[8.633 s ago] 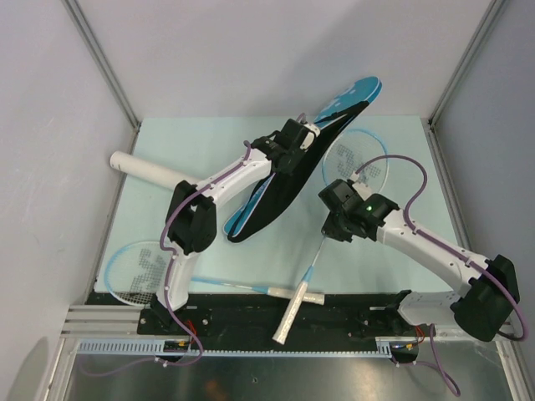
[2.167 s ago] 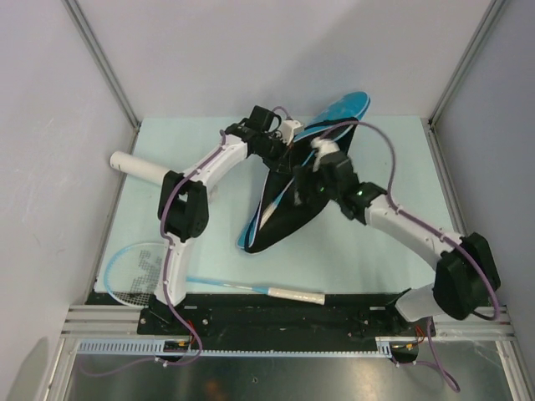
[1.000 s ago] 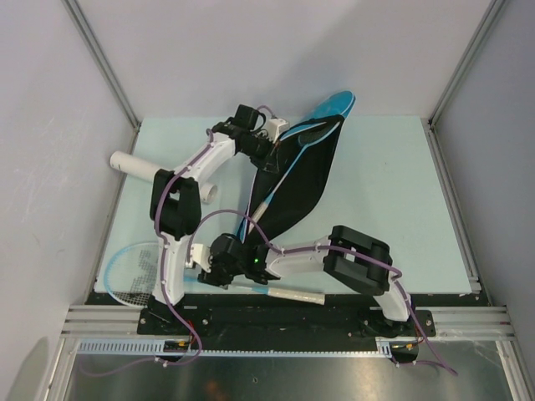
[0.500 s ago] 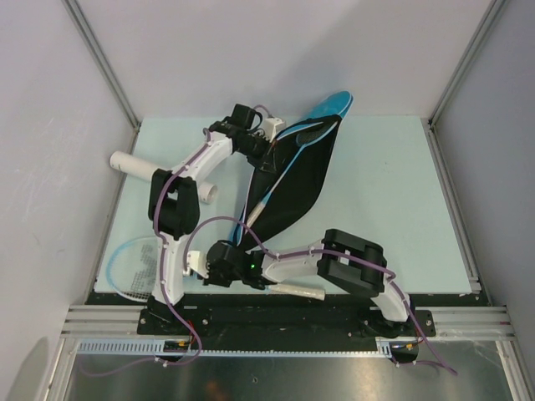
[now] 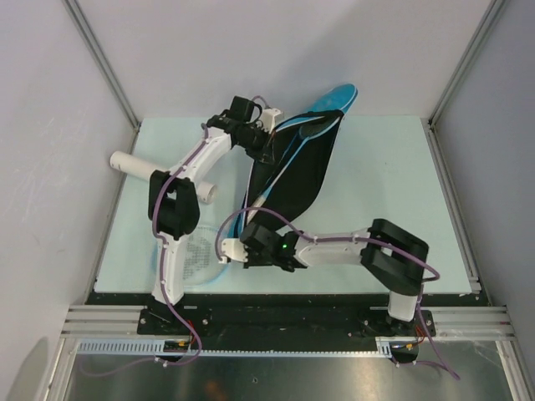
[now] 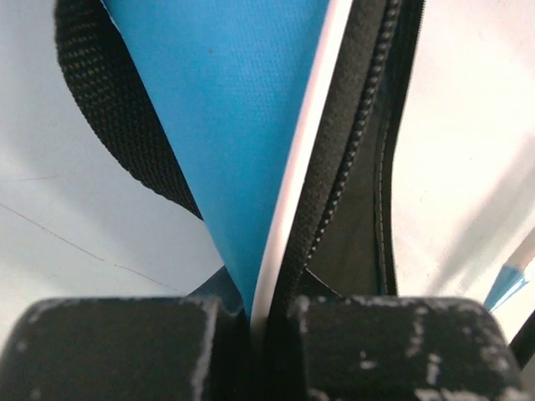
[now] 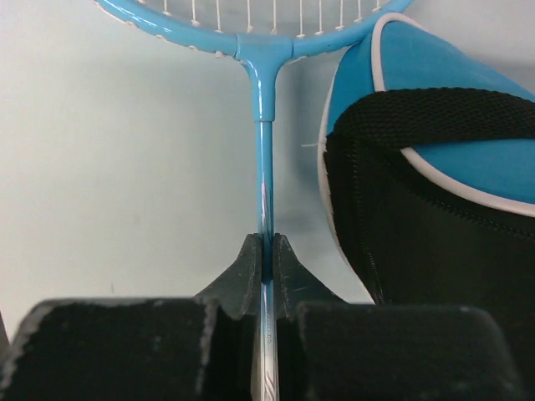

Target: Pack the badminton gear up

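Note:
The long blue and black racket bag lies slanted across the middle of the table, its mouth gaping. My left gripper is shut on the bag's zip edge at the far end and holds it up. My right gripper is shut on the thin blue shaft of a light-blue racket, just below its head. The bag's near tip is right beside that shaft. The racket's handle is hidden under my right arm. A pale blue and white piece shows inside the bag.
A white cardboard tube lies at the left of the mat, partly under my left arm. My right arm stretches leftward along the near edge. Grey walls with metal posts enclose the table.
My right gripper has shut on the racket's shaft and moved right, away from the near edge. The racket's head has come from the near left corner towards the bag's near tip. The left gripper's hold is unchanged.

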Tool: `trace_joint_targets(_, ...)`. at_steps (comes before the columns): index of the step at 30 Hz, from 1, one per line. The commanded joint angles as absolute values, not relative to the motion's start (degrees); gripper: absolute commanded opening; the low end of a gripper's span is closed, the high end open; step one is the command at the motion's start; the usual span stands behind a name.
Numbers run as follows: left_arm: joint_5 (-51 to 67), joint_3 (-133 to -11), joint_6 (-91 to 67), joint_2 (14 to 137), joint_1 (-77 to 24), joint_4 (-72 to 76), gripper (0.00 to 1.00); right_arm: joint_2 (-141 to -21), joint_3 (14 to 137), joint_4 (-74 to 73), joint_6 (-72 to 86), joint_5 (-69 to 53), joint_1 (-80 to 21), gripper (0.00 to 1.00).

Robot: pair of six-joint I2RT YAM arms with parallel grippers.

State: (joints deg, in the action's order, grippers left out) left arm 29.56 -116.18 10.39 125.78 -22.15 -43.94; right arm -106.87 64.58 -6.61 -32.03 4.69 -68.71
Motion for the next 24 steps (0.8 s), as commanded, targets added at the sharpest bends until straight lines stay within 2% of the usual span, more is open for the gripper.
trace_joint_targets(1,27.07,-122.34,7.73,124.19,-21.62,-39.2,0.0,-98.01,61.97,-12.3,-39.9,5.27,-67.5,0.0)
trace_joint_targets(5,26.37,-124.36,8.52,125.15,-21.71,-39.11,0.0,-90.03,55.83,-13.45,-41.04,9.48,-66.19,0.0)
trace_joint_targets(12,24.96,-128.22,7.12,128.66,-21.71,-39.02,0.0,-74.82,44.84,-15.2,-42.36,8.79,-64.6,0.0)
trace_joint_targets(16,23.56,-131.39,4.93,131.13,-21.88,-38.5,0.0,-69.89,43.51,-17.05,-40.52,8.0,-64.16,0.0)
trace_joint_targets(24,24.35,-134.03,2.55,132.89,-22.76,-37.35,0.0,-72.24,41.31,-12.49,-41.14,7.47,-68.38,0.0)
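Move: The right hand grips a racket by its shaft; the open bag's middle lies about 28 cm ahead of that hand, 14 cm to its right and 6 cm higher. The bag's lower end is roughly 11 cm straight ahead of it, and the held racket's head some 17 cm to its left and 2 cm ahead. The left hand pinches the bag's rim, with the bag's middle about 5 cm back, 8 cm right and 4 cm below, and the held racket's shaft some 33 cm back and 8 cm left. With its fingers still shut on the shaft, the right hand draws the racket about 13 cm to the right, away from the bag's lower end and along the table's near edge, lifting it some 6 cm and easing back a few centimetres, with hardly any turn of the wrist. The left hand keeps its pinch on the rim, rising a little and sinking again while it carries the bag some 3.5 cm forward and slightly right. ##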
